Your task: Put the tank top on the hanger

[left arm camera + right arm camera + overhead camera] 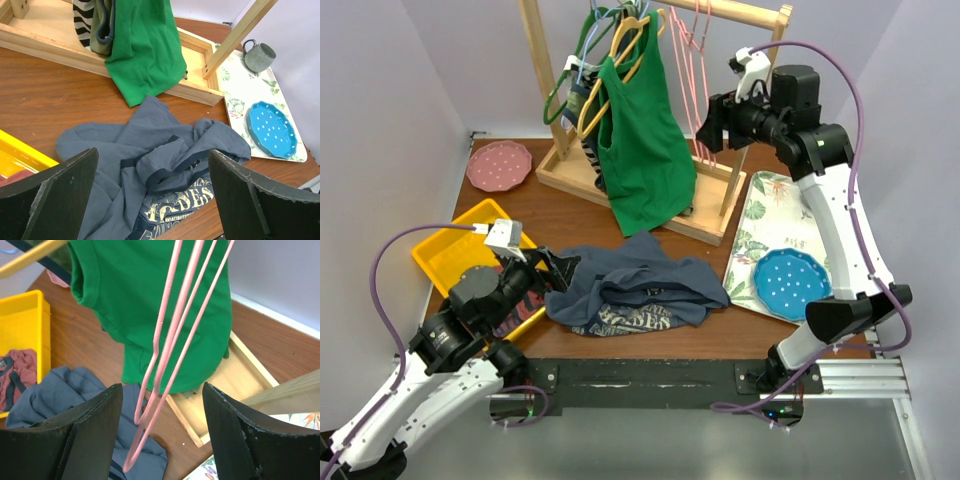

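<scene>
The navy tank top [638, 290] lies crumpled on the brown table, with its pale print facing the front edge. In the left wrist view the tank top [150, 150] lies below and ahead of my left gripper [152, 200], whose jaws stand wide open with nothing between them. My left gripper [558, 270] hovers at the cloth's left edge. The pink hanger [700, 60] hangs from the wooden rack's rail. My right gripper [713, 128] is raised beside it. In the right wrist view the hanger's [170, 355] pink wires hang between the open fingers of my right gripper [162, 440], touching neither.
A wooden rack [640, 200] stands at the back, holding a green tank top [640, 140] and yellow and green hangers. A yellow bin [450, 255] sits at the left, with a pink plate [498, 165] behind it. At the right, a floral tray [760, 230] holds a blue plate [790, 283] and a grey mug [260, 55].
</scene>
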`<action>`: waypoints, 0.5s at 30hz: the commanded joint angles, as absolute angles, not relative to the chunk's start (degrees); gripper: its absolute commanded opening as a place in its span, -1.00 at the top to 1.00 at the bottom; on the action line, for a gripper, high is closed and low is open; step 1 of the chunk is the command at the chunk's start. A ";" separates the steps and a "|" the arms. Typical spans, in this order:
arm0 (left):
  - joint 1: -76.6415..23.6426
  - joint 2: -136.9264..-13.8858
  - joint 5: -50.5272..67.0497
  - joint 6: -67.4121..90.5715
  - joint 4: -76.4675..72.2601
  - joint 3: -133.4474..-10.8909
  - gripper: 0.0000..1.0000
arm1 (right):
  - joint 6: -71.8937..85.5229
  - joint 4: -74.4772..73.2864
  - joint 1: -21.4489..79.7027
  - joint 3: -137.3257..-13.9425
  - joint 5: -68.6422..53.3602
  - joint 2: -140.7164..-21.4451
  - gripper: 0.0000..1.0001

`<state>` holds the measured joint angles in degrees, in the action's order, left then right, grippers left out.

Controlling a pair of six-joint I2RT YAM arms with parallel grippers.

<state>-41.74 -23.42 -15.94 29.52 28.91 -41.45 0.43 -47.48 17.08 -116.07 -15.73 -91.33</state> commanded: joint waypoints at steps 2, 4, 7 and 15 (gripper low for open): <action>-41.57 -23.91 -16.70 30.67 28.21 -42.19 -0.93 | 1.76 -44.47 16.96 -117.33 -17.93 -87.54 -0.40; -41.57 -23.82 -16.70 30.85 28.39 -42.01 -0.93 | 2.02 -44.04 16.96 -117.42 -16.01 -87.28 -0.40; -41.57 -23.56 -16.52 30.94 28.39 -41.92 -0.93 | 2.11 -43.16 16.88 -117.07 -10.91 -87.54 -0.37; -41.57 -23.73 -16.44 30.85 28.56 -41.84 -0.93 | 2.20 -42.37 16.88 -116.63 -9.67 -90.35 0.08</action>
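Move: Just ahead of the right hand's open fingers run the pink hangers, their middle about 4 cm farther out, 1 cm left and 2 cm above the hand. The green top hangs behind them, some 8 cm ahead, 10 cm left and 7 cm lower; the rack's right post stands roughly 9 cm to the right, 4 cm ahead, its middle 10 cm lower. From the left hand the pink hangers lie about 24 cm ahead, 29 cm right and 14 cm higher. Rising about 3 cm beside the pink hangers while easing back a centimetre, the right hand then comes forward again and shifts some 1 cm to its right, with the wrist tilting up a few degrees. Late in this its fingers close partway around the lower front part of the pink hangers, still leaving a gap; a pinch can't be seen. ##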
